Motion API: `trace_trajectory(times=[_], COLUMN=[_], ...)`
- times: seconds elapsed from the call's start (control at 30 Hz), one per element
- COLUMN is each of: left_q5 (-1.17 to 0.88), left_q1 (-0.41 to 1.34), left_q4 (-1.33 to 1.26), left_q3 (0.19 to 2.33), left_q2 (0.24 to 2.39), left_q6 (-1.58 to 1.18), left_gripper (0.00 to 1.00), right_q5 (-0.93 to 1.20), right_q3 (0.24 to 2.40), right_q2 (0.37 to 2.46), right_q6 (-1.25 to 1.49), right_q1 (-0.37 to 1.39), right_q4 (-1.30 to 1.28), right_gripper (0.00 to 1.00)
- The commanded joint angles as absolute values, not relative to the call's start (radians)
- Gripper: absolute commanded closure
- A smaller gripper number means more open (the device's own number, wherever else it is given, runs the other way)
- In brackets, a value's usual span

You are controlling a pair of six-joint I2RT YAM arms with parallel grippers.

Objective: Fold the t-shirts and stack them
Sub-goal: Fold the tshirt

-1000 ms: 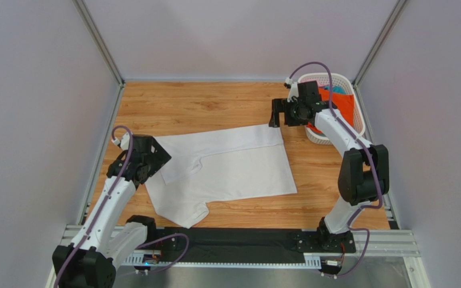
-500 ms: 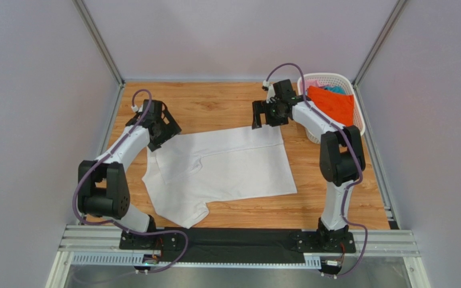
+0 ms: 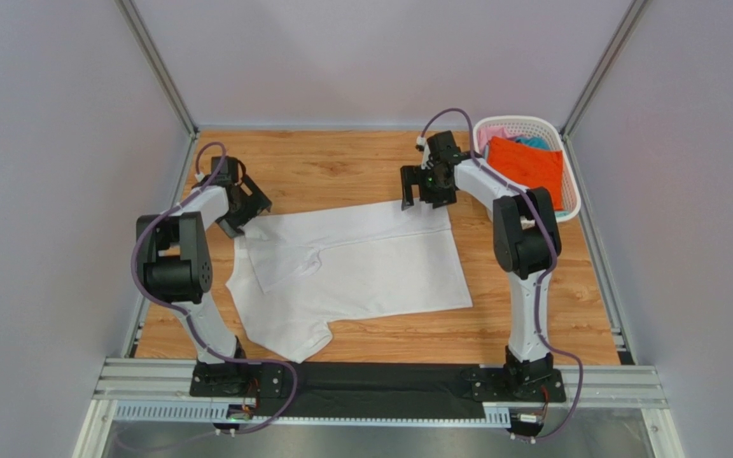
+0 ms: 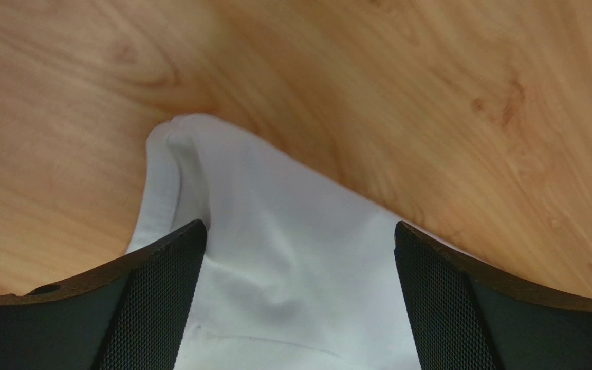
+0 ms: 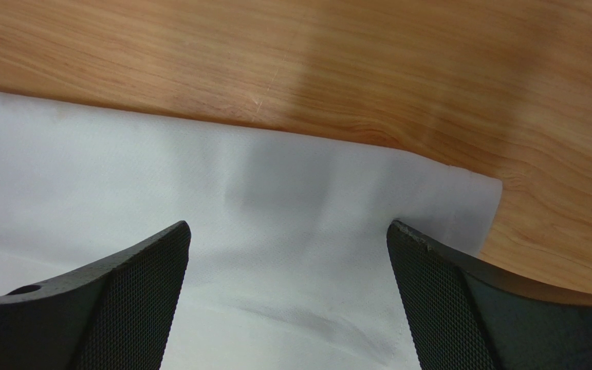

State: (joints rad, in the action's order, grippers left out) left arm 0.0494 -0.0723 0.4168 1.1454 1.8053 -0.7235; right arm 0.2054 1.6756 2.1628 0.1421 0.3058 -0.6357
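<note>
A plain white t-shirt (image 3: 351,262) lies spread on the wooden table (image 3: 332,167), partly folded. My left gripper (image 3: 243,212) hovers open over its far left corner; in the left wrist view the rumpled white cloth (image 4: 291,254) lies between the spread fingers (image 4: 160,293). My right gripper (image 3: 426,197) stands open over the shirt's far right corner (image 5: 461,200), fingers (image 5: 438,293) either side of flat cloth. An orange t-shirt (image 3: 525,164) lies on top of the basket, with pink (image 3: 495,132) and teal (image 3: 533,143) cloth behind it.
The white lattice basket (image 3: 571,200) sits in the far right corner of the table. Grey walls close in on three sides, with aluminium posts at the far corners. A metal rail (image 3: 380,386) with both arm bases runs along the near edge.
The left arm swung from the near left up to the shirt's far left corner. The right gripper came away from the basket and moved left to the shirt's far right corner. Both stayed open.
</note>
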Motion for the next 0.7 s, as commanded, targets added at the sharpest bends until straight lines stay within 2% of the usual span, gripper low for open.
trace_trajectory(times=[0.0, 0.37, 0.67], left_q5=[-0.017, -0.06, -0.135], left_q1=[-0.075, -0.077, -0.078], left_q4=[0.409, 0.509, 0.616], left_q3=[1.23, 1.452, 1.802], left_q2=[1.874, 2.091, 2.299], left_q6=[-0.696, -0.696, -0.661], left_gripper=[0.02, 0.05, 0.04], right_q5=[0.183, 0.204, 0.235], right_q3=[1.723, 1.879, 2.137], right_q2=[2.21, 2.364, 2.482], right_q6=[0.173, 0.195, 0.193], right_q1=[0.287, 0.224, 0.193], right_q4=[-0.66, -0.727, -0.791], right_gripper=[0.0, 0.0, 0.0])
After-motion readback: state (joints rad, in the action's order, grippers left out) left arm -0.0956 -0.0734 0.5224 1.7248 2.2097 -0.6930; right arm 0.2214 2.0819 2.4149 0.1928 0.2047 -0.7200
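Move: My open left fingertips rest on the white t-shirt by its far left corner, which lies about 2 cm ahead and 5 cm to the left; the near sleeve end is some 35 cm back and 13 cm right. My right fingertips rest on the same shirt, its far right corner roughly 2 cm ahead and 8 cm right, the near right corner 30 cm back and 12 cm right. The basket's middle is about 8 cm ahead and 27 cm right. Keeping both grippers wide open and their tips down on the far part of the shirt, I drag the cloth forward along the table towards its far edge, picking up pace as I go. My left hand goes some 12 cm and my right about 9 cm, easing a little to the right, while the right wrist turns slightly clockwise. ##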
